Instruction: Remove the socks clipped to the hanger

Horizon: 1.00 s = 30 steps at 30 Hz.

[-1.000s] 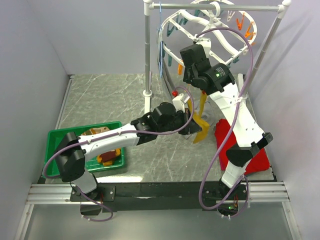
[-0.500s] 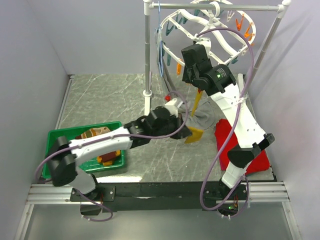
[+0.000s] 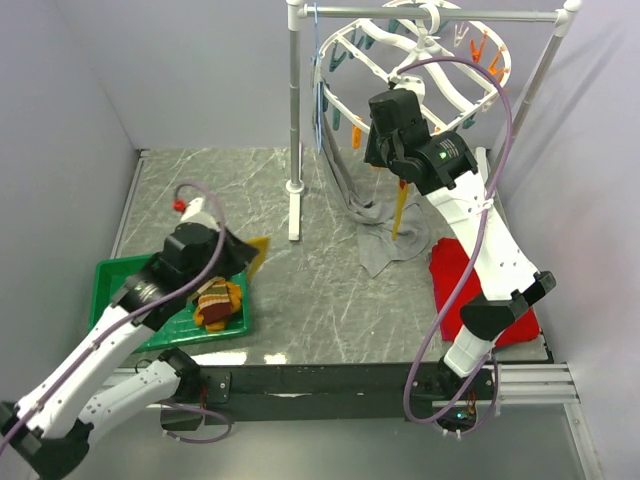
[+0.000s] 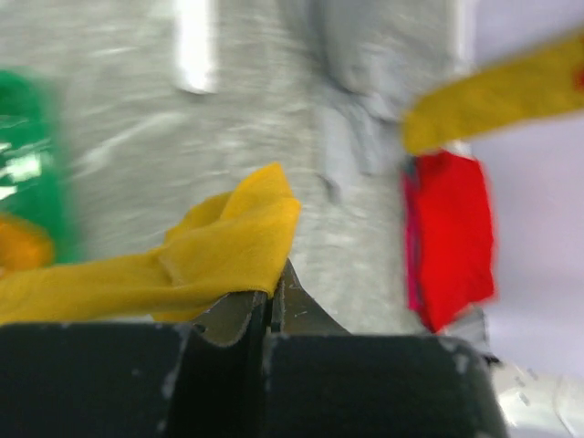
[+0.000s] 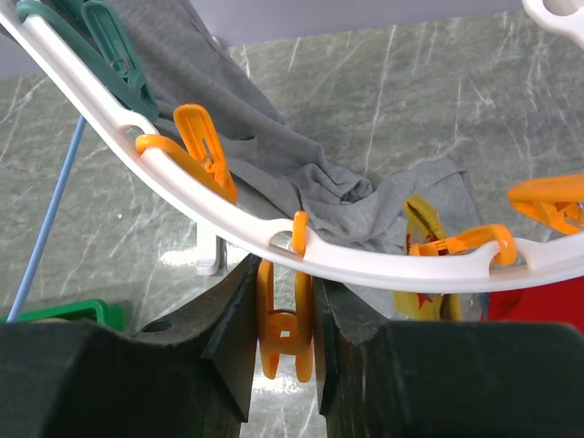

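Note:
The white round hanger (image 3: 372, 58) hangs from the rail at the back, and its ring (image 5: 228, 224) crosses the right wrist view. My right gripper (image 5: 286, 310) is shut on an orange clip (image 5: 285, 339) under that ring, a finger pressed on each side. Beside it another orange clip (image 5: 456, 245) holds a mustard sock (image 5: 418, 222), which hangs straight down (image 3: 400, 212). My left gripper (image 4: 271, 294) is shut on a second mustard sock (image 4: 228, 242), carried beside the green tray (image 3: 112, 273). More socks (image 3: 216, 300) lie in the tray.
A grey tank top (image 3: 385, 238) hangs from a blue wire hanger (image 3: 318, 70) and pools on the table. A red cloth (image 3: 468, 290) lies at the right. The rack's white post (image 3: 294, 120) stands mid-table. Teal clips (image 5: 109, 55) and other orange ones line the ring.
My left arm has swung left from the table's middle to the green tray with the mustard sock in its grip. The right gripper has stayed at the hanger's rim.

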### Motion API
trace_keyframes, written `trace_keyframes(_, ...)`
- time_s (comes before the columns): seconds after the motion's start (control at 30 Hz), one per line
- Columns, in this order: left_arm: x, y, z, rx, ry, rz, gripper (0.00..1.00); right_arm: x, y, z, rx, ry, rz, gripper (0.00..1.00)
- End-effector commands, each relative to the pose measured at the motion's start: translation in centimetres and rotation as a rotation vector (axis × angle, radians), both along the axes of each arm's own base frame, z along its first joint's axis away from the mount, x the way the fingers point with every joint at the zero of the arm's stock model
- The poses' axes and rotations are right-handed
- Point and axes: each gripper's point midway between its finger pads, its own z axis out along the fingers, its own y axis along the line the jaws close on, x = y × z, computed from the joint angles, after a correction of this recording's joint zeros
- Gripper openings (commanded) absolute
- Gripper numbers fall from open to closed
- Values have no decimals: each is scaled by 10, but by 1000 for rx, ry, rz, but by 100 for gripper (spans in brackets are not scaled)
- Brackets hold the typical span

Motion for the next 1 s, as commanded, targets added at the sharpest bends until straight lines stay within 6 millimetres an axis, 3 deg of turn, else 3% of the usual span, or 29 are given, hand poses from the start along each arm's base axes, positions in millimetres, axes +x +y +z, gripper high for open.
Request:
trace_keyframes(0.0, -14, 64, -29, 156, 167, 207, 1, -4, -2, 23, 55, -66, 19, 0)
trace_keyframes(0.17, -13, 99, -47, 219, 282, 309, 1, -5, -1, 21, 59, -68, 29, 0)
trace_keyframes(0.27, -10, 122, -48, 245, 289, 407, 1, -6, 0, 20, 58, -61, 36, 0)
trace_keyframes(0.43, -9, 135, -47, 222, 312, 445, 4, -8, 1, 24, 66, -72, 47, 0)
trace_keyframes(0.47, -9, 138, -47, 217, 315, 459, 7, -8, 0, 23, 67, -69, 43, 0)
trace_keyframes(0.5, -9, 140, -47, 215, 314, 471, 36, -8, 1, 23, 68, -69, 46, 0)
trace_keyframes(0.53, -8, 142, -46, 212, 307, 483, 58, -8, 1, 22, 68, -69, 48, 0)
trace_keyframes(0.6, -8, 145, -38, 201, 283, 512, 92, -8, 0, 20, 69, -64, 48, 0)
trace_keyframes(0.67, -9, 149, -25, 190, 251, 538, 99, -9, 1, 18, 70, -58, 52, 0)
trace_keyframes(0.8, -8, 143, 1, 134, 208, 523, 97, -10, 1, 18, 75, -62, 55, 0)
trace_keyframes(0.93, 0, 107, 40, -4, 56, 340, 95, -10, 0, 20, 76, -63, 55, 1)
trace_keyframes(0.97, -6, 89, 42, -66, 39, 241, 92, -11, 0, 22, 80, -66, 59, 1)
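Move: The green tray that my sock-holding left hand is heading for has its middle about 24 cm to the left, 2 cm back and 21 cm below. The striped sock pile lies in the tray's right part, roughly 11 cm left of my hand and 3 cm back. The rack's white foot bar is some 20 cm ahead and 10 cm right. From my right hand, the tray's middle is around 54 cm left, 18 cm back and 35 cm below. I carry the yellow sock left over the tray with my left hand, about 14 cm, sinking some 6 cm as the wrist swings counter-clockwise and tips downward. Slowing above the sock pile, I spread the fingers wide and let go of the sock, then lift the empty hand back up about 6 cm. ##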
